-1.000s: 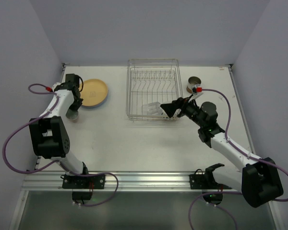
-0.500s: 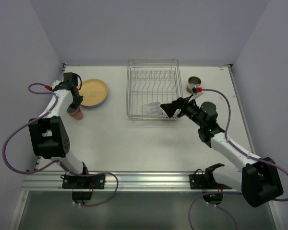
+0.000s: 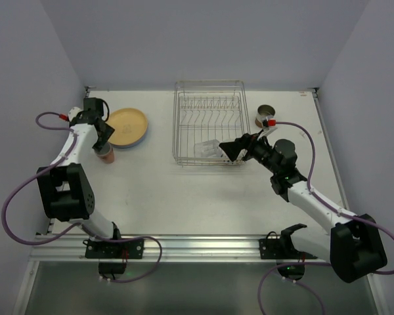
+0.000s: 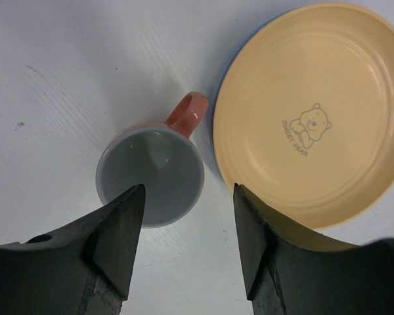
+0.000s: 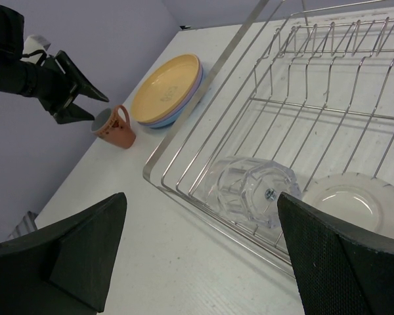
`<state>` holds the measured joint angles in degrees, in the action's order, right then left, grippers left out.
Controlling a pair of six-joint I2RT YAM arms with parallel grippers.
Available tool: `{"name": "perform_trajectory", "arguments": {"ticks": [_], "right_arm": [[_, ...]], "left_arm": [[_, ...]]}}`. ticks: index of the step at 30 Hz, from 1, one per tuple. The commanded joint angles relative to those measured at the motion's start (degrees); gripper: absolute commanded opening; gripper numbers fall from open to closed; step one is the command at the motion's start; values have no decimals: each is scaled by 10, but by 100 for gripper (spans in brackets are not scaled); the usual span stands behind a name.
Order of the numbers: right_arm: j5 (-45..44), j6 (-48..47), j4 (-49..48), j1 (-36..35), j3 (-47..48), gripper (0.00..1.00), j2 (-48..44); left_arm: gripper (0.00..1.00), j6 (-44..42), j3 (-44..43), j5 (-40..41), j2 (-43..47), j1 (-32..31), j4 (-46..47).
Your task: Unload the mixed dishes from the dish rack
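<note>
The pink mug stands upright on the table beside the stacked plates, yellow one on top. My left gripper hovers open just above it, holding nothing. From above, mug, plates and left gripper sit at the far left. The dish rack holds a clear glass lying on its side and a white plate. My right gripper is wide open at the rack's near right corner, empty, facing the glass.
A brown cup stands on the table right of the rack. The left wall runs close behind the mug and plates. The right arm's purple cable loops over the table's right side.
My left gripper has opened and risen off the pink mug, which stays standing by the plates. The right arm has not moved.
</note>
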<state>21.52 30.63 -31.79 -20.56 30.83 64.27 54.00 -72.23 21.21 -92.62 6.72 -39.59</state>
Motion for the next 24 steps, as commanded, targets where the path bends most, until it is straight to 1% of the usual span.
{"name": "perform_trajectory", "arguments": {"ticks": [1, 2, 3, 4, 5, 7, 11, 16, 17, 20, 21, 24], "right_arm": [[-5, -5, -25, 2, 9, 98, 9], [-3, -5, -24, 2, 11, 98, 11], [-2, -5, -21, 1, 12, 99, 14], [-5, -5, -17, 2, 16, 99, 19], [-7, -5, -7, 1, 20, 99, 23], [-9, -6, 4, 1, 31, 99, 32], [-5, -9, 42, 0, 56, 99, 52], [1, -19, 76, -4, 92, 99, 79], [2, -23, 97, -4, 99, 99, 89], [-5, -29, 127, -4, 121, 99, 108], [4, -32, 132, -4, 131, 99, 112], [11, -33, 152, -6, 149, 99, 133]], "left_arm": [[61, -20, 7, -34, 29, 6, 43], [64, -21, 10, -48, 32, 6, 53], [74, -21, 13, -51, 35, 6, 56], [81, -15, 16, -52, 43, 6, 56], [93, -14, 16, -51, 46, 6, 53], [100, -14, 24, -53, 60, 5, 55], [100, -35, 40, -69, 89, 5, 77], [100, -72, 96, -118, 145, -5, 132], [100, -79, 106, -125, 154, -10, 143], [100, -96, 140, -113, 191, -49, 177], [100, -110, 153, -105, 207, -83, 187], [100, -137, 155, -77, 225, -136, 207]]}}
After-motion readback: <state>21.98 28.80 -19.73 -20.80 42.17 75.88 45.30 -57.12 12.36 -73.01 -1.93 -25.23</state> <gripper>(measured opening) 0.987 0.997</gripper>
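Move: The glass lying in the rack is far off to the left gripper's right, about 44 cm, level with it and some 7 cm lower. The orange mug stands just under that gripper, about 2 cm back and 1 cm left; the yellow plate is 12 cm ahead, 9 cm right. From the right gripper the glass lies about 8 cm ahead, 7 cm left and 14 cm down, the white bowl 8 cm ahead and 3 cm right. Open the left gripper the rest of the way and lift it about 5 cm clear of the mug, tipping the fingers up out of their steep downward point, then swing it clockwise and sweep right towards the rack, some 8 cm and quickening. Meanwhile ease the open right gripper forward and down, about 3 cm each, dipping its fingertips some 10 degrees towards the glass. ##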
